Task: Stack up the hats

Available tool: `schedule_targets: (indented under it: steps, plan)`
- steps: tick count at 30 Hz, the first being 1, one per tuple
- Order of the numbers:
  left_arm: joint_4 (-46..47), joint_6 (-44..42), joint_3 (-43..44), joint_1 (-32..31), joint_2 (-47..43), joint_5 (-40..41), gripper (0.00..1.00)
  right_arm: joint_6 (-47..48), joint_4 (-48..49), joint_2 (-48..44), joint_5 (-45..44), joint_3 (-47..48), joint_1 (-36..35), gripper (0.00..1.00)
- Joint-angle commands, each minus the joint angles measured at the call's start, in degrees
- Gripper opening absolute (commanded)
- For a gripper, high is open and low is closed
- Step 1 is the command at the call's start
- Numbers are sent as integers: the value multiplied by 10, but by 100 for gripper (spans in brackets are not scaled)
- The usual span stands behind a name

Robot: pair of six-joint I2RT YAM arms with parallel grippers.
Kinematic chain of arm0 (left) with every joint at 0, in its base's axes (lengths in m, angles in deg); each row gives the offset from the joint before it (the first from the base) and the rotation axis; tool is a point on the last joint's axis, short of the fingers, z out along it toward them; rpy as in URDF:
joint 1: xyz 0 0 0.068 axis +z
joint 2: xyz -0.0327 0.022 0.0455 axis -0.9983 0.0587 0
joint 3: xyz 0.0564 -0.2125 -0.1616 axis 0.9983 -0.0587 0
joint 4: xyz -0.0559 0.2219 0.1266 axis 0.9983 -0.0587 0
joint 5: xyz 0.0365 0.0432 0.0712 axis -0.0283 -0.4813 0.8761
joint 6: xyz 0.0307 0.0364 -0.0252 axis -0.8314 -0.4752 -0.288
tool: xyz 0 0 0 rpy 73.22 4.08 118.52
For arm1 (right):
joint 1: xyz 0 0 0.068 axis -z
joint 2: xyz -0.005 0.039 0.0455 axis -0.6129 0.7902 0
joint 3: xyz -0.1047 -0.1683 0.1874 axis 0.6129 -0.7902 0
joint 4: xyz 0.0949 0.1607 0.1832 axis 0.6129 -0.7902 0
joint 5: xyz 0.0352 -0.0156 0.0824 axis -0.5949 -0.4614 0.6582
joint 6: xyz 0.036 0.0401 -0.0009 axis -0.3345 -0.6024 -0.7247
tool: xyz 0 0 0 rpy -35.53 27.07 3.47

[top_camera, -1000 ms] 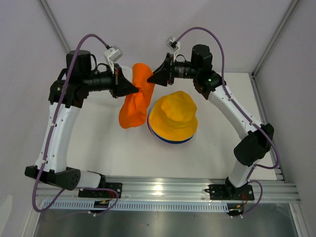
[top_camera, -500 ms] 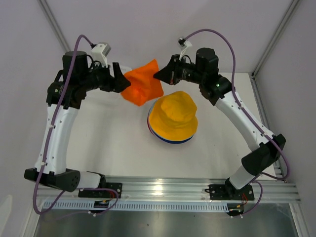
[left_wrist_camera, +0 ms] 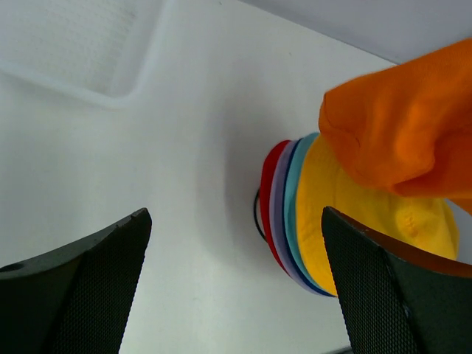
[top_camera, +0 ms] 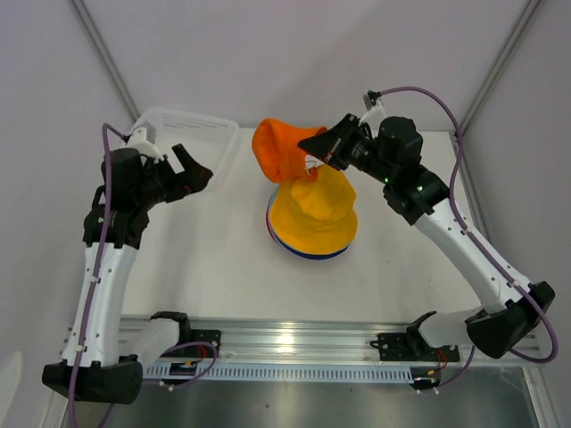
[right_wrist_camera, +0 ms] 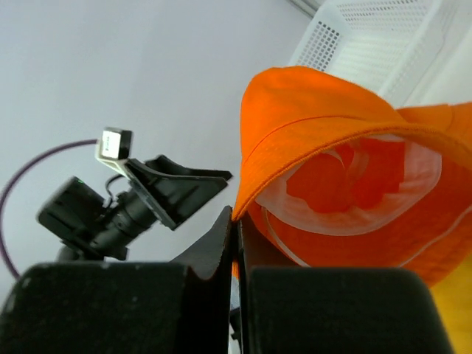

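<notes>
An orange hat (top_camera: 284, 150) hangs in the air over the back edge of the stack of hats (top_camera: 311, 214), whose top one is yellow. My right gripper (top_camera: 317, 149) is shut on the orange hat's brim (right_wrist_camera: 254, 171), and the hat's open inside faces the right wrist camera. In the left wrist view the stack (left_wrist_camera: 310, 214) shows red, lilac, dark blue, teal and yellow brims, with the orange hat (left_wrist_camera: 402, 133) above it. My left gripper (top_camera: 196, 169) stands open and empty, well to the left of the hats.
A white slatted basket (top_camera: 192, 129) stands at the back left, just behind my left gripper. A black wire stand (left_wrist_camera: 258, 217) peeks from under the stack. Grey walls and metal posts close in the back and sides.
My left gripper opened, let go of the orange hat and drew back to the left. My right gripper closed on the brim and carried the hat right, over the stack.
</notes>
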Motion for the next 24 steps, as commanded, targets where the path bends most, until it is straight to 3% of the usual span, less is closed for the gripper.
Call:
schedule_targets:
  steps: [1, 5, 8, 10, 14, 19, 23, 24]
  plan:
    - [105, 82, -61, -2, -4, -91, 100, -68, 62, -34, -44, -38, -3, 0]
    - [109, 85, -66, -35, 14, -78, 99, -125, 100, -67, -104, -124, -13, 0]
    - [112, 86, -64, -40, 24, -81, 99, -128, 164, -68, -153, -135, -32, 0]
    - [129, 90, -63, -42, 24, -104, 100, -103, 167, -37, -197, -99, -43, 0]
    - [157, 77, -50, -77, 23, -149, 99, -66, 168, 43, -183, -12, -61, 0]
    - [142, 29, -13, -138, 19, -115, 99, -67, 166, 122, -179, 76, -72, 0]
    - [171, 15, -40, -164, -11, -108, 99, -74, 192, 144, -236, 78, -92, 0]
    - [172, 11, -45, -171, -19, -74, 99, -69, 197, 151, -241, 81, -102, 0]
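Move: The orange hat hangs from the right fingers, its middle some 5 cm left, 2 cm ahead and 4 cm below them. From the left hand it lies about 21 cm right, 3 cm ahead and 6 cm higher. The yellow hat topping the stack is roughly 27 cm right, 4 cm back and 15 cm below the left hand; the white bin is some 22 cm ahead of that hand, 5 cm left and 28 cm down. The orange hat, still pinched by its brim in the shut right fingers, first dips about 4 cm, then swings up and out forward and left, some 6 cm each way, towards the left hand. The left hand, fingers staying wide open, comes about 11 cm right to meet it, sinking 4 cm before rising again and turning some 25 degrees clockwise; it gets close to the hat's hanging side, with no touch discernible. ##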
